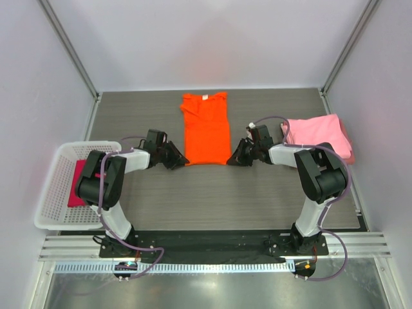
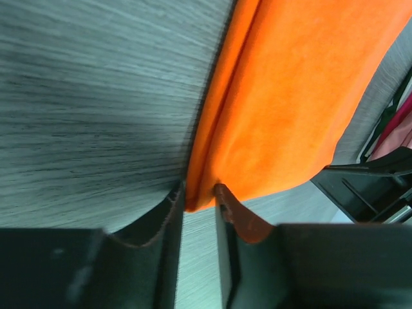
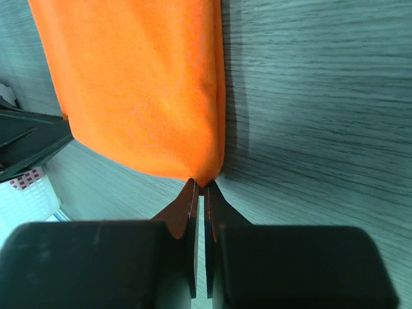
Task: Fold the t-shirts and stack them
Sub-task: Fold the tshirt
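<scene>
The bright orange t-shirt (image 1: 206, 129) lies flat as a long narrow strip at mid-table, collar at the far end. My left gripper (image 1: 178, 161) is at its near left corner; in the left wrist view the fingertips (image 2: 200, 192) are closing on the thick folded corner of the orange cloth (image 2: 290, 96). My right gripper (image 1: 234, 159) is at the near right corner, its tips (image 3: 201, 184) pinched tight on the very tip of the orange cloth (image 3: 141, 84). Light pink t-shirts (image 1: 318, 132) lie stacked at the right. A magenta t-shirt (image 1: 78, 183) lies in the basket.
The white lattice basket (image 1: 51, 193) stands at the table's left edge, beside the left arm. Its corner also shows in the right wrist view as the basket (image 3: 26, 196). The pink stack lies just behind the right arm's wrist. Walls enclose the table on three sides.
</scene>
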Action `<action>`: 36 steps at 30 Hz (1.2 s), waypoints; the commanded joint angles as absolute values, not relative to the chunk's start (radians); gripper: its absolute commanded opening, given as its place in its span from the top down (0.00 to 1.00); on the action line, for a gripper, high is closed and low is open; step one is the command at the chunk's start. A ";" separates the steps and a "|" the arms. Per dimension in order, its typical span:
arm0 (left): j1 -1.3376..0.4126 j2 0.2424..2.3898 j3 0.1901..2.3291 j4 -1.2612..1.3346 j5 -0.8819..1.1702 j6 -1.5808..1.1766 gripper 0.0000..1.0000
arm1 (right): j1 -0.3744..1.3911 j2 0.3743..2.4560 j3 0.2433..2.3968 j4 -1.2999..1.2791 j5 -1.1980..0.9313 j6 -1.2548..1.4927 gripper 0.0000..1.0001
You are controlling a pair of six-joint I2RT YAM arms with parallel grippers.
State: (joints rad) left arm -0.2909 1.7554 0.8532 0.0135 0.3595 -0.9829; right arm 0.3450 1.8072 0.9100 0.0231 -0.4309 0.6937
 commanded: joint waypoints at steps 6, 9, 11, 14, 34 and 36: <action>-0.295 1.761 0.812 0.094 0.420 -0.997 1.00 | 0.351 1.747 0.861 0.038 -0.439 0.684 0.99; -0.298 1.692 0.770 0.089 0.442 -1.006 1.00 | 0.357 1.674 0.809 0.018 -0.440 0.669 0.99; -0.311 1.605 0.721 0.075 0.443 -1.009 1.00 | 0.370 1.602 0.779 0.006 -0.442 0.661 0.99; -0.363 1.458 0.663 0.029 0.417 -1.020 1.00 | 0.391 1.484 0.720 -0.044 -0.442 0.655 0.99; -0.442 0.951 0.701 -0.356 0.307 -1.060 1.00 | 0.448 1.107 0.943 -0.456 -0.204 0.534 0.99; -0.426 1.000 0.747 -0.347 0.311 -1.052 1.00 | 0.446 1.155 1.006 -0.456 -0.193 0.522 0.99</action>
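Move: Both hands are almost at table height at the orange t-shirt's near edge: its left corner sits between the left fingers, its right corner in the right fingers' pinch. The t-shirt's middle lies about 14 cm ahead of each hand, 6 cm right of the left hand and 7 cm left of the right. The laundry basket stands roughly 31 cm left and 8 cm back from the left hand; the pink stack some 27 cm right and 9 cm ahead of the right hand. Backward along the table at first, then steeply up, both arms draw the t-shirt's near edge towards their bases, the left fingers first closing on their corner while the right keep their pinch. Each goes back about 11 to 14 cm and rises some 15 cm, fingertips tilting up, then eases 2 or 3 cm forward again, still rising. ##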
